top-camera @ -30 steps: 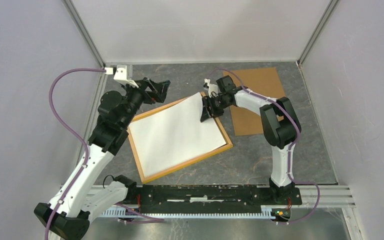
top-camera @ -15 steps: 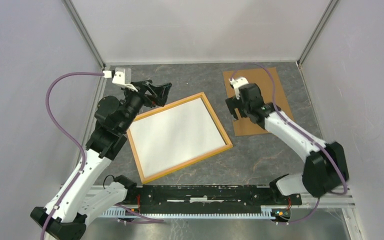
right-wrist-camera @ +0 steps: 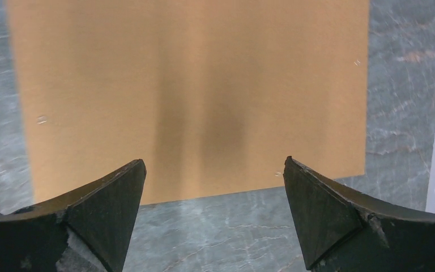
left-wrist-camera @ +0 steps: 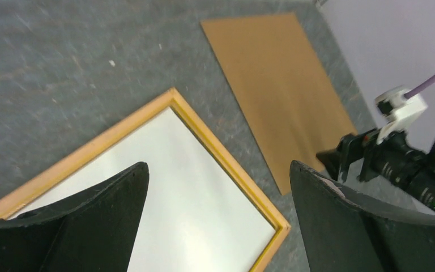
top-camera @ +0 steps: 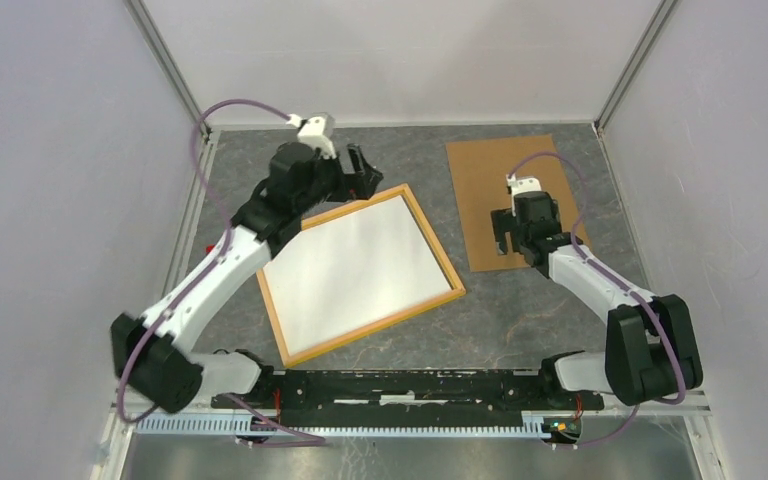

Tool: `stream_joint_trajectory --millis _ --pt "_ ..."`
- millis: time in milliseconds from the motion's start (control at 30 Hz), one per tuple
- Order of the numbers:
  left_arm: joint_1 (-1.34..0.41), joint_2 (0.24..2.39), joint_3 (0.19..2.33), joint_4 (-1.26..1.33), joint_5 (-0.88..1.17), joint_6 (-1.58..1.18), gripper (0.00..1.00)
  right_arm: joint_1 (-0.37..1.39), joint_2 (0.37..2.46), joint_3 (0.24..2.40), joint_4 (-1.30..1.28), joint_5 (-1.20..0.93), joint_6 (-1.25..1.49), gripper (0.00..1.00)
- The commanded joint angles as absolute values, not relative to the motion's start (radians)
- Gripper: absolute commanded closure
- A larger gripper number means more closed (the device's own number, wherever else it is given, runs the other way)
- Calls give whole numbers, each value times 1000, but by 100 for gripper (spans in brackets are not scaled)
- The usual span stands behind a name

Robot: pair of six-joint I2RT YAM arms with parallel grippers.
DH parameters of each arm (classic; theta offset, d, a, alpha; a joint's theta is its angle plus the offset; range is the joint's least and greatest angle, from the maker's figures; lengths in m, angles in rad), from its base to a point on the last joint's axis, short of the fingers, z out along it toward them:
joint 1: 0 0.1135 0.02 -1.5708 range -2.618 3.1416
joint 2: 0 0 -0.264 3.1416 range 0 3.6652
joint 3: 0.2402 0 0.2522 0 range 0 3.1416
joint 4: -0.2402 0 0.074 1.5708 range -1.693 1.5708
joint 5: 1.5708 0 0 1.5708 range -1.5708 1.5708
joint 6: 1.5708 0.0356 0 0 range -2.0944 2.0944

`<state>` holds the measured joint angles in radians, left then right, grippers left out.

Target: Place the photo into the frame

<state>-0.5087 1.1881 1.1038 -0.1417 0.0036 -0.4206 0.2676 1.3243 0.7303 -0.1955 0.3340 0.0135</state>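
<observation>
The frame [top-camera: 375, 328], light orange-yellow wood, lies flat and skewed at the table's middle. The photo [top-camera: 355, 265] lies flat inside it, showing only a plain white face. My left gripper [top-camera: 365, 175] hovers open above the frame's far corner, holding nothing. In the left wrist view, its fingers straddle the photo [left-wrist-camera: 204, 209] and the frame's rim [left-wrist-camera: 226, 150]. My right gripper [top-camera: 515, 245] is open and empty, above the near edge of the brown backing board [top-camera: 510, 200], apart from the frame. The right wrist view shows the backing board [right-wrist-camera: 187, 96] ahead of the open right gripper [right-wrist-camera: 215, 161].
The brown backing board [left-wrist-camera: 277, 85] lies flat on the grey marbled table, right of the frame. Enclosure walls stand close on the left, back and right. The arms' base rail [top-camera: 410, 385] runs along the near edge.
My right gripper opened and let go of the photo, which dropped flat into the frame. The right arm then drew back right, over the brown board. My left arm swung right to the frame's far corner.
</observation>
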Motion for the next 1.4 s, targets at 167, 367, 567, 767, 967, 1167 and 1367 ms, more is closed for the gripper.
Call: stream_joint_trajectory --millis 167,367,567,767,967,1167,1367 --pt "-608 1653 1488 -547 141 -633 0 -81 1411 738 -94 102 66 2" --pt "-764 1843 1666 -572 34 -713 0 -276 1513 799 -95 -49 116 2" --pt "-857 2066 1855 -568 -43 -837 0 -341 1570 840 -100 -32 104 2" --pt "-876 2205 1926 -535 -102 -1027 0 -387 1607 866 -85 -64 107 2" --pt "-885 2304 1955 -495 -116 -1140 0 -419 1655 872 -67 -111 121 2" --pt "-890 2353 1942 -438 -77 -1193 0 -419 1687 868 -56 -151 129 2" --pt "-889 2390 1931 -327 21 -1259 0 -419 1698 842 -42 -238 140 2"
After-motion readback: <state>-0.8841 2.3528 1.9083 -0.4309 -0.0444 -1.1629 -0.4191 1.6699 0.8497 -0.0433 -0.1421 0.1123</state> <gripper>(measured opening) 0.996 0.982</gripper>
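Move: Down to the right of the left hand lies the backing board: its middle about 13 cm ahead, 37 cm right and 30 cm below, its near-left corner some 7 cm back and 25 cm right. The frame with the photo inside is centred 6 cm left and 7 cm back of that hand. From the right hand, the board's middle is roughly 14 cm ahead, 4 cm right and 8 cm down, its near-right corner 3 cm back and 21 cm right; the frame lies 39 cm left, 6 cm back. Swooping from high over the frame, the left hand travels about 27 cm right and nearly as far down, its fingers tipping some 50 degrees downward, to come low over the board's left edge near its near corner. The right hand sweeps right and sinks a little towards the near-right corner, turning clockwise about 25 degrees and rolling. Both grippers stay open. ##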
